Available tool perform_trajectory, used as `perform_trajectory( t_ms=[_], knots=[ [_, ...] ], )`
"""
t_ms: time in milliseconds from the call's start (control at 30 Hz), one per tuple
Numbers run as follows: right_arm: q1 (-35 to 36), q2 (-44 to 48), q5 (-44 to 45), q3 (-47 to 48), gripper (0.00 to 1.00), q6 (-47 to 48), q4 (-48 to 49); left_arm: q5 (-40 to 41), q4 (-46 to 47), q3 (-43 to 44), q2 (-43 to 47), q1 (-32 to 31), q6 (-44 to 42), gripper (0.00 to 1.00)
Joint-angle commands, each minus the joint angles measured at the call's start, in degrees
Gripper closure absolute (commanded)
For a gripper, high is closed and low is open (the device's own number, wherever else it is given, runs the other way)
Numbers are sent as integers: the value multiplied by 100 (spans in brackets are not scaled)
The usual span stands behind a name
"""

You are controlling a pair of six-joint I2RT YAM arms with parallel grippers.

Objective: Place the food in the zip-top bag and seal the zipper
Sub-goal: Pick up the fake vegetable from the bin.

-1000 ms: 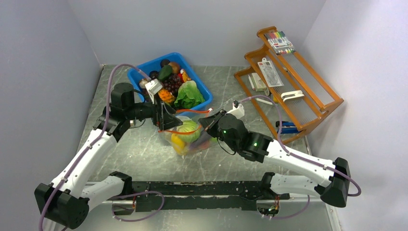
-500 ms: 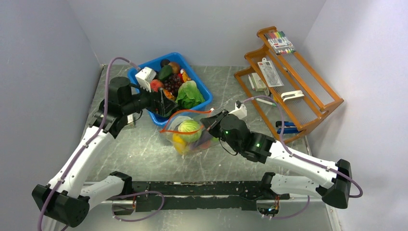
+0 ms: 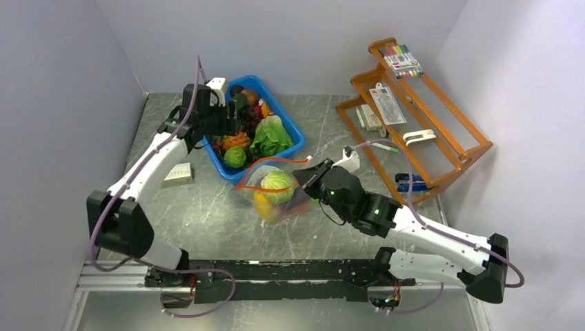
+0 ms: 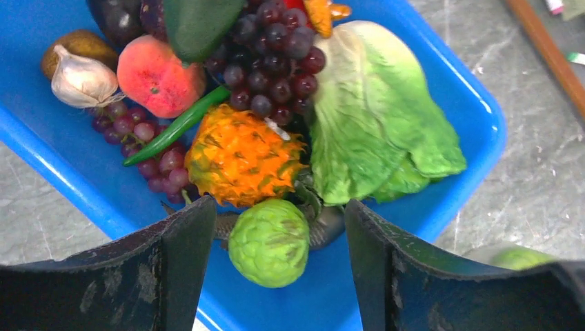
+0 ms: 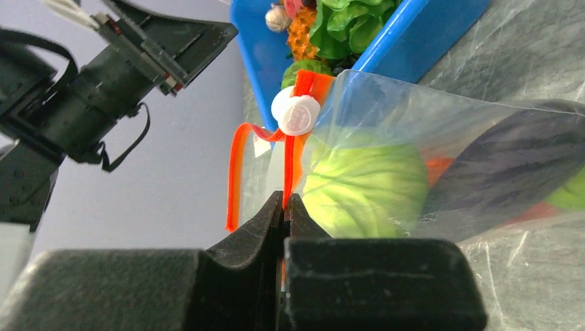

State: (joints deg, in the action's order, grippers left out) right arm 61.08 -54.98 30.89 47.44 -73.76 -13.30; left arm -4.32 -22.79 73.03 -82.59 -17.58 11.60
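Observation:
The clear zip-top bag (image 3: 276, 193) lies mid-table with a green cabbage (image 3: 279, 184), a yellow piece and a purple eggplant (image 5: 517, 148) inside. Its mouth gapes, and the red-orange zipper (image 5: 298, 155) with a white slider (image 5: 295, 115) runs along it. My right gripper (image 5: 285, 200) is shut on the zipper strip at the bag's right end (image 3: 308, 176). My left gripper (image 3: 232, 118) hangs open over the blue bin (image 3: 293, 131). In the left wrist view a green scaly ball (image 4: 269, 241) lies between its fingers (image 4: 183, 252), with a gap on each side.
The bin also holds lettuce (image 4: 376, 131), an orange spiky fruit (image 4: 241, 155), grapes (image 4: 272, 69), a peach (image 4: 155, 76), garlic and a green pepper. A wooden rack (image 3: 414, 103) with markers stands at the right. A small white box (image 3: 178, 174) lies left of the bag.
My left arm has swung from the bag's mouth back to the bin, and its jaws have narrowed. The right gripper has kept its hold on the zipper, and the bag has shifted slightly.

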Motion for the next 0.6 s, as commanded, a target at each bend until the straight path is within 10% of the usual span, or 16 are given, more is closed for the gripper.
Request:
perform_trajectory(
  t_ms=[0, 567],
  knots=[
    [0, 174, 219, 98, 100, 84, 79, -42, -560, 583, -363, 99, -148, 31],
    [4, 137, 335, -14, 100, -157, -57, -700, -1005, -216, -568, 97, -422, 31]
  ],
)
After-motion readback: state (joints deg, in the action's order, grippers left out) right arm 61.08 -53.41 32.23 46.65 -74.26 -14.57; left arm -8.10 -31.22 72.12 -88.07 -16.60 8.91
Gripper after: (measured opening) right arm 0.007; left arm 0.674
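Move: The small green cabbage, the fake vegetable in the bin, is about 16 cm below the left hand, some 4 cm back and 2 cm left. From that hand the spiky orange fruit lies roughly 4 cm ahead and 1 cm left, the lettuce 3 cm ahead and 12 cm right, both similarly low. From the right hand the small cabbage is about 13 cm ahead, 25 cm left and 19 cm below. Open-fingered, the left hand sinks about 7 cm towards the small cabbage, easing back and tipping fingers down 15 degrees. ##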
